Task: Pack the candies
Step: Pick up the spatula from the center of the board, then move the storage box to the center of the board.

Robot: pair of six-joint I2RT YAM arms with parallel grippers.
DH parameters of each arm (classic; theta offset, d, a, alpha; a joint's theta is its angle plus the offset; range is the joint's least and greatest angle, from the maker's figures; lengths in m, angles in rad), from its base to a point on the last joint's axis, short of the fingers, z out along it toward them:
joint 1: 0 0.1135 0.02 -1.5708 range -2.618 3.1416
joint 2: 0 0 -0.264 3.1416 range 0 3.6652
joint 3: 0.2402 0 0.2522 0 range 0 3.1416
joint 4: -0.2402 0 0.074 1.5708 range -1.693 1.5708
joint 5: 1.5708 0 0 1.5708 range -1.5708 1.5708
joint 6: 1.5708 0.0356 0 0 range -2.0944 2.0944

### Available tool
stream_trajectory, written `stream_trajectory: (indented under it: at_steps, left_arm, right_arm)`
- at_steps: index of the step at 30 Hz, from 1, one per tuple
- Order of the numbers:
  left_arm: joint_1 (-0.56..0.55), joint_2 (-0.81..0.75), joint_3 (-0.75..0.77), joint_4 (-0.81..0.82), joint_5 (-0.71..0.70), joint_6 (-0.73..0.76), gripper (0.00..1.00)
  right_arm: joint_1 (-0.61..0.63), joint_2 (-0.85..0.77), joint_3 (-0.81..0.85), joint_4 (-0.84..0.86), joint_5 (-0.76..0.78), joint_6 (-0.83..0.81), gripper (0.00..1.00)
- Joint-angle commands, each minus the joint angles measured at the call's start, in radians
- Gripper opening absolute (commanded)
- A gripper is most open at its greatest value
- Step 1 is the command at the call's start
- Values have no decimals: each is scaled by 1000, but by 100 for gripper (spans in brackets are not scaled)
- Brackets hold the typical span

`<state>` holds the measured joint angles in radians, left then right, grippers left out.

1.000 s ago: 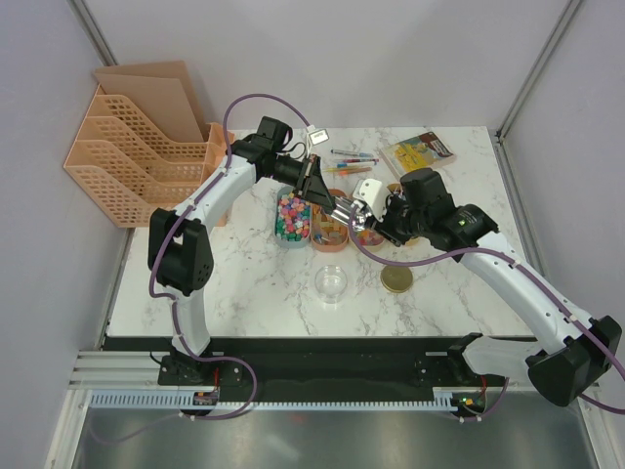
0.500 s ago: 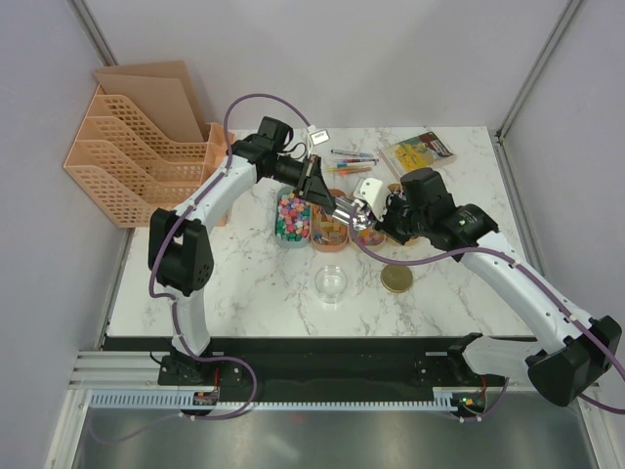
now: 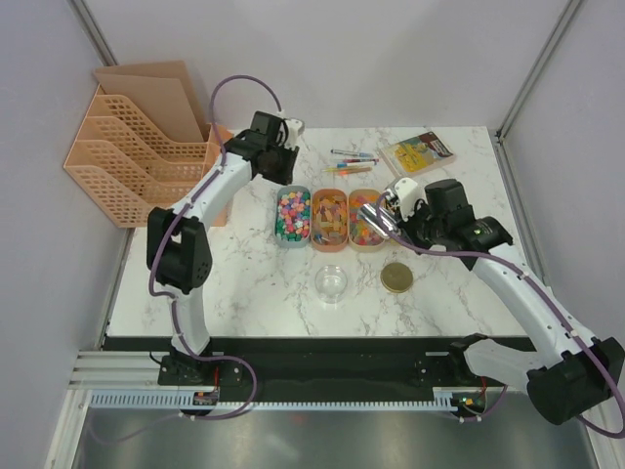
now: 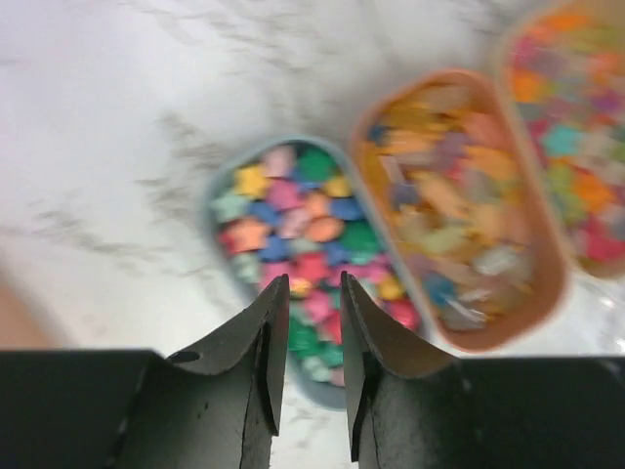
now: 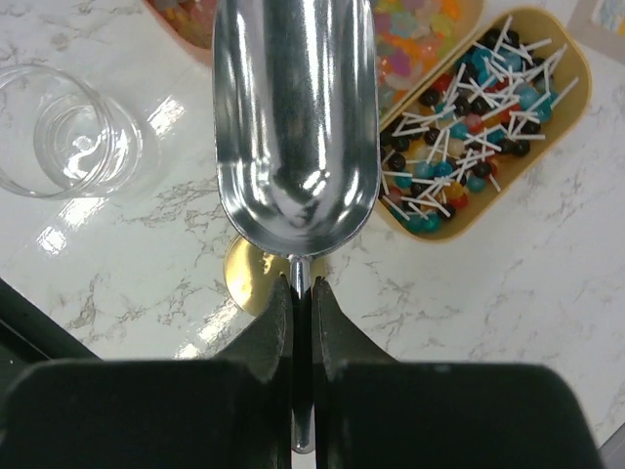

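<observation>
The candies lie in a row of trays: star-shaped ones in a blue tray (image 3: 293, 217) (image 4: 293, 234), translucent ones in an orange tray (image 3: 330, 221) (image 4: 459, 205), jelly ones in a third tray (image 3: 363, 227) (image 4: 576, 137). White-stick lollipops fill a yellow tray (image 5: 483, 122). My right gripper (image 5: 302, 293) (image 3: 398, 225) is shut on the thin handle of an empty metal scoop (image 5: 293, 117) (image 3: 375, 217), held over the third tray's right edge. My left gripper (image 4: 312, 293) (image 3: 283, 168) hovers behind the blue tray, open, with nothing between its fingers.
A clear glass jar (image 3: 330, 282) (image 5: 68, 132) stands in front of the trays, with a flat gold lid (image 3: 396, 277) (image 5: 252, 278) to its right. Coloured pens (image 3: 350, 161) and a booklet (image 3: 418, 151) lie at the back. Orange file racks (image 3: 137, 156) stand at the far left.
The left gripper let go of the scoop, opened and drew back toward the rear left. The right gripper closed on the scoop's handle and carried it slightly right.
</observation>
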<state>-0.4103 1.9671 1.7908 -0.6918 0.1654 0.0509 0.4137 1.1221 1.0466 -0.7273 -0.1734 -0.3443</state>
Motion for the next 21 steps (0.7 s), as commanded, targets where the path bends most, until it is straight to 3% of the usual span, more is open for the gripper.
stream_trajectory:
  at_steps: [1,5,7,8,13,21]
  left_arm:
    - [59,-46,-39,95,-257,81,35]
    - [65,-79,-166,147,-334,133,32]
    - [67,-83,-209,159,-340,142,20]
    - [68,-89,-250,161,-324,144,4]
    - [67,-89,-337,193,-282,133,2]
    - [61,-89,-392,207,-238,124,2]
  right_arm:
    - [-47,-28,-23,14,23,116,0]
    - [-88,-35,-51,2,34,177,0]
    - [-119,-24,-53,-17,43,215,0]
    - [-148,-9,-51,-26,34,231,0]
    - [-223,51,-7,-76,29,318,0]
    - [-249,134,95,-156,63,324,0]
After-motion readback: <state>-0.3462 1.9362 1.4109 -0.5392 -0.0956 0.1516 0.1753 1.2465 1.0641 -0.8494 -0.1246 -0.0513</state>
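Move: The lollipop box lies some 15 cm straight ahead of my right hand, which already holds the spatula, a metal scoop, and about 16 cm lower. The gummy box stands about 11 cm to its left and 14 cm ahead, the gold lid 3 cm left and level, the glass jar roughly 23 cm left and 2 cm back. My empty left hand is above the star candy box, whose middle is 2 cm back and 14 cm down; from it the lollipop box is about 32 cm right and 2 cm back. I keep my grip on the spatula and carry it about 7 cm to the right and 4 cm down, turning my right wrist nearly 30 degrees clockwise and tipping it down, so the scoop's bowl swings towards the lollipop box. My left hand sweeps about 10 cm left, sinks 10 cm beside the star candy box's outer edge and shuts its fingers on nothing. ##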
